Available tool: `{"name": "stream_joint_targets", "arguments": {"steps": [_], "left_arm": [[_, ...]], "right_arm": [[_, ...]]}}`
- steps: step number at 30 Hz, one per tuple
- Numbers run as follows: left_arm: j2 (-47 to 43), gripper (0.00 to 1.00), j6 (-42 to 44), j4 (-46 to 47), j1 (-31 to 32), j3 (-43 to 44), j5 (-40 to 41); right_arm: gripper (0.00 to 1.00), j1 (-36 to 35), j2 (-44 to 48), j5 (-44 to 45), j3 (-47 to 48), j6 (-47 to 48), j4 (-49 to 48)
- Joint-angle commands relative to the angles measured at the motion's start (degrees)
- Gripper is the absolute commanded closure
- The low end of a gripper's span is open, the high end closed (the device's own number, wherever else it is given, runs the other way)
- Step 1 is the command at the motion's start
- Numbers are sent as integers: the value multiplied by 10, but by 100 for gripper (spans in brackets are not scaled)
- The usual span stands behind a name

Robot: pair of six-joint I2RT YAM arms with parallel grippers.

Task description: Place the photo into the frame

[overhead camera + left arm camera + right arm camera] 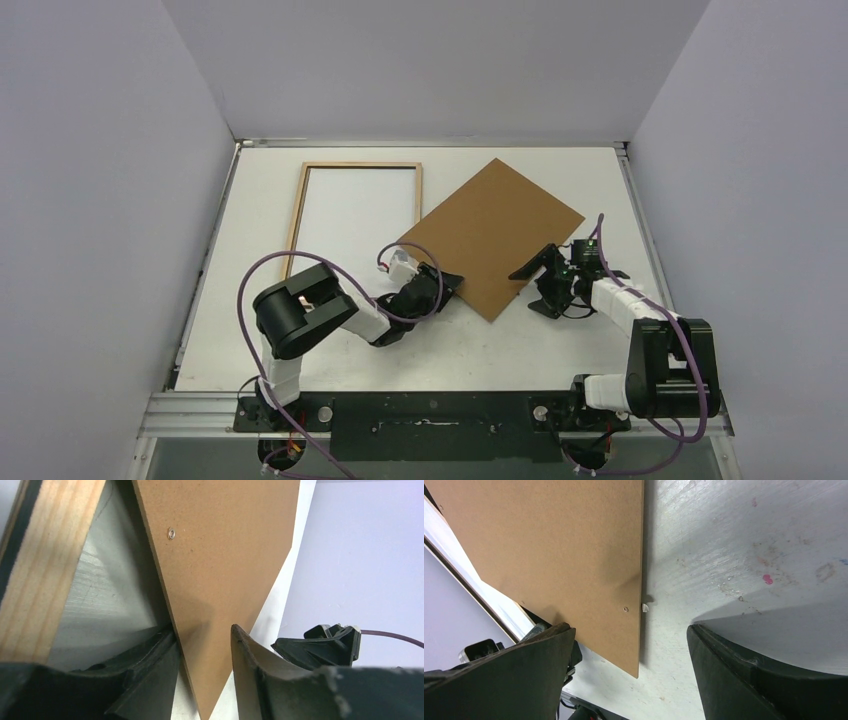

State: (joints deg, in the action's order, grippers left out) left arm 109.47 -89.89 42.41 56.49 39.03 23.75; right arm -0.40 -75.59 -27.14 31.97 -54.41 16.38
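The frame (297, 215) lies flat at the back left with its light wood side up; its rim (45, 570) fills the left of the left wrist view. The photo is out of view. A plain brown backing board (495, 235) lies skewed to the right of the frame. My left gripper (447, 283) is at the board's near left edge (220, 555). Its fingers straddle that edge, and a gap shows at the left gripper (202, 630). My right gripper (540, 285) stands wide open at the board's right edge (549, 545), and the right gripper (629, 630) holds nothing.
The white table (560, 340) has raised metal rails along its sides and back (430, 143), with grey walls around. A small white tab (644, 607) pokes out at the board's edge. Purple cables loop off both arms.
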Motion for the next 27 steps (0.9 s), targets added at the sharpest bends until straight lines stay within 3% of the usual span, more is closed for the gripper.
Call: {"name": "stream_joint_targets", "arguments": {"steps": [1,7,14,19,27], "left_arm": [[23,62,-3,-32,15,1,-11],[0,72,-2,-28,12,-22,23],[-57,100,93,-39,-17,-15,-8],[-89,100,144,-27,-35,3,-33],[-146,100,145,-67,-79,18,-85]], "right_arm": [[14,3,2,7,-14,14,16],[14,3,7,11,-10,14,25],[14,3,30,15,-1,15,65],[14,3,39,21,26,26,110],[14,3,86,46,82,86,212]]}}
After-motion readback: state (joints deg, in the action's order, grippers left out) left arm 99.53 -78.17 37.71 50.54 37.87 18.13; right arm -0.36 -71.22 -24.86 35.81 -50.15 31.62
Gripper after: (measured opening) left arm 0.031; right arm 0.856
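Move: The brown backing board's near-left edge already runs between the left hand's open fingers, while the board's middle is about 11 cm ahead and 8 cm to the right, roughly level in height. Its near corner is 8 cm back and 8 cm right; the frame's right bar stands level fore and aft, some 8 cm left and 2 cm lower. From the right hand, the board's middle is about 12 cm ahead, 6 cm left and 3 cm below. The board's near-left edge is pinched by the left fingers, which close shut on it as the hand eases about 1 cm back and down; then that hand lifts it some 5 cm, going a little forward and left towards the frame. The right hand, fingers wide open, backs off about 3 cm from the board's near-right edge, rising slightly at the end. ##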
